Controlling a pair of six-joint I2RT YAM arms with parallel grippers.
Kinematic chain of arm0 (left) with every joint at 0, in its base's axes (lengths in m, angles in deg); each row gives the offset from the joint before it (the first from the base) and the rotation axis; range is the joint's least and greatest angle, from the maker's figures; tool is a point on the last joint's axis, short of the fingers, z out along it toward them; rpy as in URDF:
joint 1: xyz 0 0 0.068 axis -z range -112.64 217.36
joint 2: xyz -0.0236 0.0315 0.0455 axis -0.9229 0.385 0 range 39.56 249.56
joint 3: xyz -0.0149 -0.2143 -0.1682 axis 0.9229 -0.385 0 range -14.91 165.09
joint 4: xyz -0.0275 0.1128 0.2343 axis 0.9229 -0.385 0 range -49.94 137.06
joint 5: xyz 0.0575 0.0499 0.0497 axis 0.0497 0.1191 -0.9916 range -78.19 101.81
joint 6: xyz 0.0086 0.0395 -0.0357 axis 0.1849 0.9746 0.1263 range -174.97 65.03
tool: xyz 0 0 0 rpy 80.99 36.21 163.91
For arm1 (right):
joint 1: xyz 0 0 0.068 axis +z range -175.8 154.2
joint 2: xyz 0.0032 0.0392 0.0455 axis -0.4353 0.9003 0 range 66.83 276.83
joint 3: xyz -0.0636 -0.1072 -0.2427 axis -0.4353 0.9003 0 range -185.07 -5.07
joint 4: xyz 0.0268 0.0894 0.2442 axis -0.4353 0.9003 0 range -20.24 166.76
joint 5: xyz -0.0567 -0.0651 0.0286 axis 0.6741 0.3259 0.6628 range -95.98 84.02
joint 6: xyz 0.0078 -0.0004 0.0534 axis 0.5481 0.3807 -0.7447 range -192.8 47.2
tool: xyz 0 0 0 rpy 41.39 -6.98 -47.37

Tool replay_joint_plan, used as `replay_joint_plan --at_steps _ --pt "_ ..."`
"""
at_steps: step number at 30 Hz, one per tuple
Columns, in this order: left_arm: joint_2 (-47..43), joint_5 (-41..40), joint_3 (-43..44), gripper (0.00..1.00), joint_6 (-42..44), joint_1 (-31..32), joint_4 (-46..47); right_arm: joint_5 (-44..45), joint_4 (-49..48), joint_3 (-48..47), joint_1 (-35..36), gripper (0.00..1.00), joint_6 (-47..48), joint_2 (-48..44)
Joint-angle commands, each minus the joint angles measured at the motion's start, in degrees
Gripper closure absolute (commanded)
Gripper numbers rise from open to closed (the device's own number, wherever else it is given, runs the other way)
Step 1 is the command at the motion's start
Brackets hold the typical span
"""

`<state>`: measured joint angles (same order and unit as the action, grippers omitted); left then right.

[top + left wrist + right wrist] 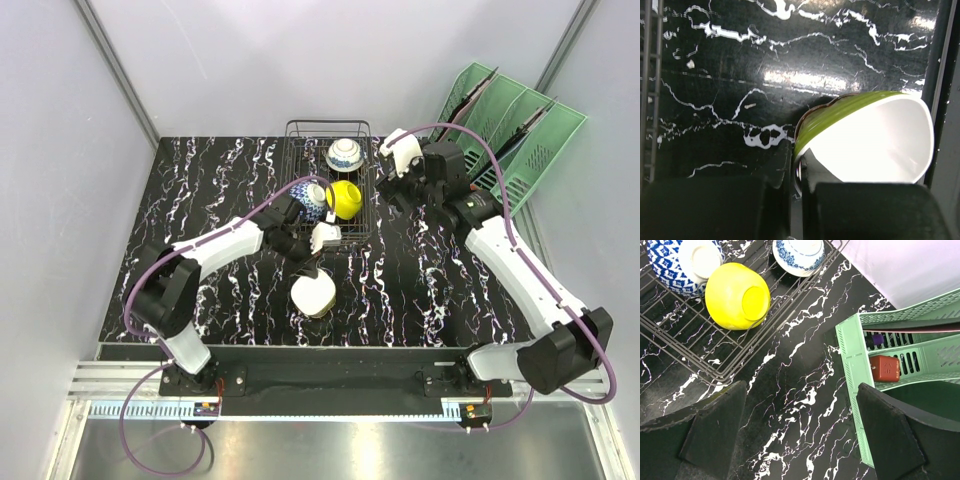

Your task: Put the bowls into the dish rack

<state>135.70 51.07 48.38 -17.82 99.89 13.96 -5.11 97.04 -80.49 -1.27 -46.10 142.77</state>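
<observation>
A lime-green bowl [312, 295] with a white inside lies tipped on the black marble table, just in front of the dish rack [292, 132]. My left gripper [318, 262] is shut on its rim. The left wrist view shows one finger inside the green bowl [865, 140] and the other outside, at the left gripper [799, 170]. In the rack lie a yellow bowl [737, 296], a blue-patterned bowl [682, 262] and a white bowl with blue flowers [797, 252]. My right gripper [800, 440] hangs open and empty over the table, right of the rack [700, 355].
A mint-green slotted organizer [855, 370] stands at the back right, close beside my right gripper [395, 162], with a red item [885, 368] inside. Grey walls close in the table on three sides. The rack's wire side [652, 75] shows behind the held bowl.
</observation>
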Motion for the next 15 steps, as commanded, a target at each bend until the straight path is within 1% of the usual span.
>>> replay_joint_plan --at_steps 1,4,7,9,12,13,15 --pt "-1.65 -0.33 0.87 1.0 0.21 0.25 1.64 -0.07 -0.92 -2.8 -0.19 0.0 -0.95 0.79" --pt "-3.32 -0.59 1.22 1.0 0.56 0.25 0.59 0.19 -0.83 -3.16 -0.28 0.0 -1.03 1.31" --pt "-5.08 0.37 2.98 1.0 1.34 0.08 -2.75 0.02 -0.4 -3.68 -0.19 0.0 -1.56 1.84" --pt "-7.8 0.72 4.21 1.0 1.79 -0.01 -4.95 -0.6 0.65 -4.56 -0.19 0.0 -2.17 2.02" --pt "-13.07 2.04 4.83 1.0 1.44 -1.76 -5.04 -5.94 2.24 -6.31 -0.19 0.0 -5.07 2.19" --pt "-15.52 2.3 5.52 1.0 0.66 -2.47 -4.96 -11.36 3.98 -6.76 -0.28 0.0 -7.17 2.37" --pt "-17.64 1.44 5.88 1.0 -0.84 -4.75 -2.94 -17.97 6.71 -7.98 -0.19 0.0 -9.72 3.24"
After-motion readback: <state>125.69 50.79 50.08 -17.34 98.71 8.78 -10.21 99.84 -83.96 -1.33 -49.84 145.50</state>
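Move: The left hand already grips the far rim of the green bowl. The open far-left corner of the dish rack is about 28 cm ahead, 2 cm left and 3 cm lower. In the rack, the blue-and-white bowl sits about 17 cm ahead and 2 cm left, the yellow bowl level with it but 7 cm right. The orange-patterned bowl lies 6 cm back, 5 cm below. From the right hand the corner is some 15 cm ahead, 21 cm left, 23 cm down. Keeping its pinch on the green bowl's far rim, the left hand draws it up off the orange-patterned bowl, nearly straight up by about 6 cm, slowly at first and then fast, with a slight drift left and a small upward tilt of the fingers. The open right hand only starts to swing left, by about 2 cm. ##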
